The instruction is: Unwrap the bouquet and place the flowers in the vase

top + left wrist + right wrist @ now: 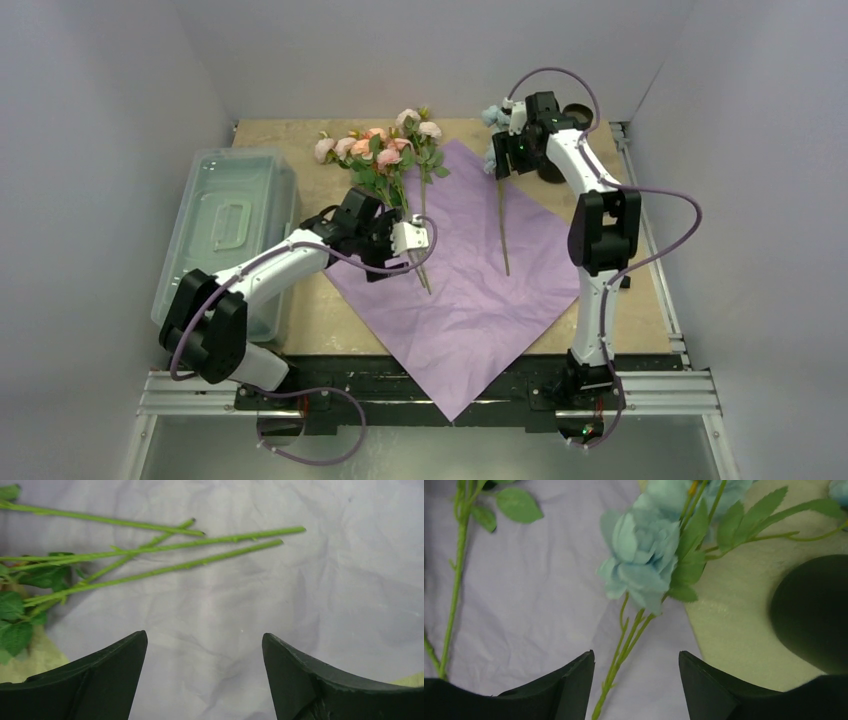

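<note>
The bouquet is undone: its lilac paper [470,290] lies spread flat on the table. Pink and peach flowers [375,148] lie at the paper's far left edge, their green stems [165,547] running toward my left gripper [415,245]. That gripper [205,637] hovers open over bare paper just short of the stems. A pale blue flower [644,565] lies at the paper's far right, and its thin stem [619,662] lies below the open jaws of my right gripper [636,655], touching neither finger. The black vase [811,610] stands just beyond, half hidden behind the right arm [575,112].
A clear plastic lidded bin [230,215] sits along the table's left side, close to the left arm's elbow. Grey walls close in the table on three sides. A metal rail [430,395] runs along the near edge, with the paper's corner hanging over it.
</note>
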Motion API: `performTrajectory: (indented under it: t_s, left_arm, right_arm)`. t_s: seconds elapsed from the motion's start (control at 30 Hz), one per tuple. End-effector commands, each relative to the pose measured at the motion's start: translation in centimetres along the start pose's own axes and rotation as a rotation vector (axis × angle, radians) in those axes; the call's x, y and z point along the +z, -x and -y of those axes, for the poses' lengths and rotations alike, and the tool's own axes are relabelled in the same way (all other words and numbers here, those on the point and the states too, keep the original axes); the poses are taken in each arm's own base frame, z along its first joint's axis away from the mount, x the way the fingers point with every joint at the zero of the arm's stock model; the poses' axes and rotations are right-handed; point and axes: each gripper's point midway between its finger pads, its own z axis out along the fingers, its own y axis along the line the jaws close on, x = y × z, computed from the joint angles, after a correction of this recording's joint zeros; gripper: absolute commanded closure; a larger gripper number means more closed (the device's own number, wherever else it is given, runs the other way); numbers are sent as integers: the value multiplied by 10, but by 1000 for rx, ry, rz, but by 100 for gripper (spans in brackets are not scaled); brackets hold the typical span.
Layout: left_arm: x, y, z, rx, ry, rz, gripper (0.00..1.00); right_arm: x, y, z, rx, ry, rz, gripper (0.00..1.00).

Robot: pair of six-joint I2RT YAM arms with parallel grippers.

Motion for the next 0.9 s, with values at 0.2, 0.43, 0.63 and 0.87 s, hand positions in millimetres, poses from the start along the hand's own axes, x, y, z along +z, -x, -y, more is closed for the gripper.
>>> performTrajectory:
  t_s: [0.2,0.43,0.63,0.87]
  left_arm:
    - [-11,42,-32,-140,99,122,14]
    - [-10,42,-38,-174,125,113,14]
    - [-10,43,-41,-211,138,114,14]
    - [-11,44,-47,-251,174,118,14]
  right_arm:
    - [36,18,19,99,-77,-5,38]
    - [64,10,19,107,-68,-34,48]
    - [64,16,4,119,-13,-20,72]
    - [27,42,-37,196,169,64,100]
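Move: The blue flower's stem, just under its lowest bloom, lies about 3 cm ahead of the right hand, 1 cm to its left and 8 cm below. The blue flower heads are some 12 cm ahead and 1 cm left, the black vase about 5 cm ahead and 12 cm to the right. The rose heads lie roughly 11 cm ahead and 23 cm left. From the left hand that stem is about 19 cm ahead and 23 cm right, 5 cm lower. Sink the right gripper about 7 cm while easing some 3 cm forward, so the open fingers straddle the blue flower's stem just below its blooms. Shut them fully to pinch the stem, drawing 2 cm left as they close. Raise the empty, open left gripper a little beside the rose stems, slightly forward and right, turning it roughly 15 degrees counter-clockwise. ##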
